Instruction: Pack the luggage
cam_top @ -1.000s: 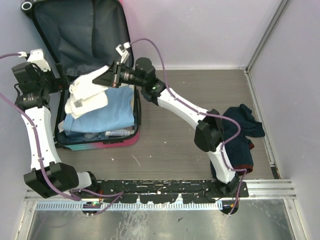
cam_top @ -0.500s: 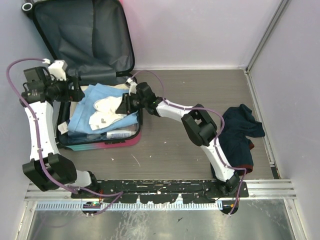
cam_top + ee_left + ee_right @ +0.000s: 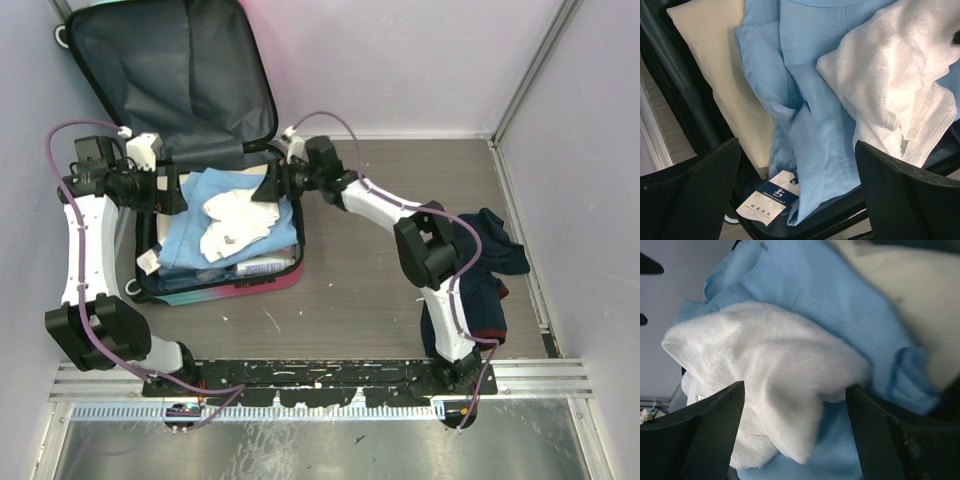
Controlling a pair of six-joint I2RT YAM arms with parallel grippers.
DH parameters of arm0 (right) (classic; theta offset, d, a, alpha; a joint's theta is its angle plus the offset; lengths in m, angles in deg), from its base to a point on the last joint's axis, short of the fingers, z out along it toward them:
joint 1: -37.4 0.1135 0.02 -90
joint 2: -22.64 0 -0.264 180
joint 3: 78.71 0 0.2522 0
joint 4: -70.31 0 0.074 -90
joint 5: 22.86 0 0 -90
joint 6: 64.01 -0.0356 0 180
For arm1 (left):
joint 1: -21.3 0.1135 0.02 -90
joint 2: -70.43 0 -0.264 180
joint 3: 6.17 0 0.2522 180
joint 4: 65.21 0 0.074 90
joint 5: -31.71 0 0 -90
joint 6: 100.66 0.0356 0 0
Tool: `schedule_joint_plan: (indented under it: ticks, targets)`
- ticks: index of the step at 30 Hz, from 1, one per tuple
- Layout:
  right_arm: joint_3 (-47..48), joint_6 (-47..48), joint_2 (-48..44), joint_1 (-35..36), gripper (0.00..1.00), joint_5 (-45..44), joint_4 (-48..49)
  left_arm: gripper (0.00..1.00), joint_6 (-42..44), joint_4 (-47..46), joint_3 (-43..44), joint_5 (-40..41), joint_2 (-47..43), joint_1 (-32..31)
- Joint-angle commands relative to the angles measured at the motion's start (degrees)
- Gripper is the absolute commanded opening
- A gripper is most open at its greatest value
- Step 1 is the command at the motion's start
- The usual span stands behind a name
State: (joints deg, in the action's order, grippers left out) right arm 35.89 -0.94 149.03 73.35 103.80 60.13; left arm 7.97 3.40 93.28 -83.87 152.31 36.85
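The luggage (image 3: 262, 283) lies open at the back left, its dark-lined lid (image 3: 170, 70) raised. Inside it a white fluffy towel (image 3: 238, 222) rests on a light blue garment (image 3: 195, 235), over a cream cloth (image 3: 715, 65). My left gripper (image 3: 176, 196) hovers open over the case's left side; its view shows the blue garment (image 3: 810, 100), the towel (image 3: 890, 75) and a paper tag (image 3: 767, 197). My right gripper (image 3: 270, 186) stands open at the case's right rim. The towel (image 3: 765, 355) lies loose just beyond its open jaws (image 3: 795, 390), on the blue garment (image 3: 840, 300).
A dark navy cloth heap (image 3: 480, 270) lies on the table at the right, beside the right arm's lower links. Grey walls close in on the back and both sides. A black rail (image 3: 320, 375) runs along the near edge.
My right gripper carried the white towel down into the case and opened, leaving it on the blue garment. My left gripper swung in over the case. The case shifted slightly right.
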Motion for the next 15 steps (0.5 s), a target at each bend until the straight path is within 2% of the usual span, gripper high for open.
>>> schedule_joint_plan:
  ticks: [1,6,15]
  targets:
    - [1.46,2.67,-7.47,-6.42,0.86,-1.98,-0.62,0.98,-2.76,-1.77,1.70,-0.94,-0.28,0.27]
    - [0.72,2.51,-8.45,-8.76,0.86,-2.21,-1.16,0.98,-9.04,-7.08,5.20,0.55,2.50,0.28]
    - [-2.92,3.62,-12.18,-12.26,0.86,-2.80,-1.46,0.98,-23.52,-27.11,18.08,3.27,11.71,-0.23]
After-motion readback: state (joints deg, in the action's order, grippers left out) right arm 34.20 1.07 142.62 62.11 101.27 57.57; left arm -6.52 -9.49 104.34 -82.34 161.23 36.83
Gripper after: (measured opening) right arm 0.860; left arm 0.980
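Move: Some 20 cm ahead of the left hand, 4 cm to its right and 8 cm higher is the middle of the leaning suitcase lid; the white towel lies about 14 cm right, 3 cm back and 14 cm below that hand. From the right hand, the towel just laid down is roughly 7 cm back, 6 cm left and 6 cm below, on the blue shirt, whose middle is about 7 cm back, 9 cm left and 8 cm below. Drawing away from the white towel with its fingers still open, the right hand sweeps some 10 cm right and 7 cm forward, rising a little and yawing clockwise, then all but stops beyond the suitcase's right rim. The open left hand starts slightly later, gathering speed about 8 cm forward and 5 cm up towards the lid, its fingers tipping up. ##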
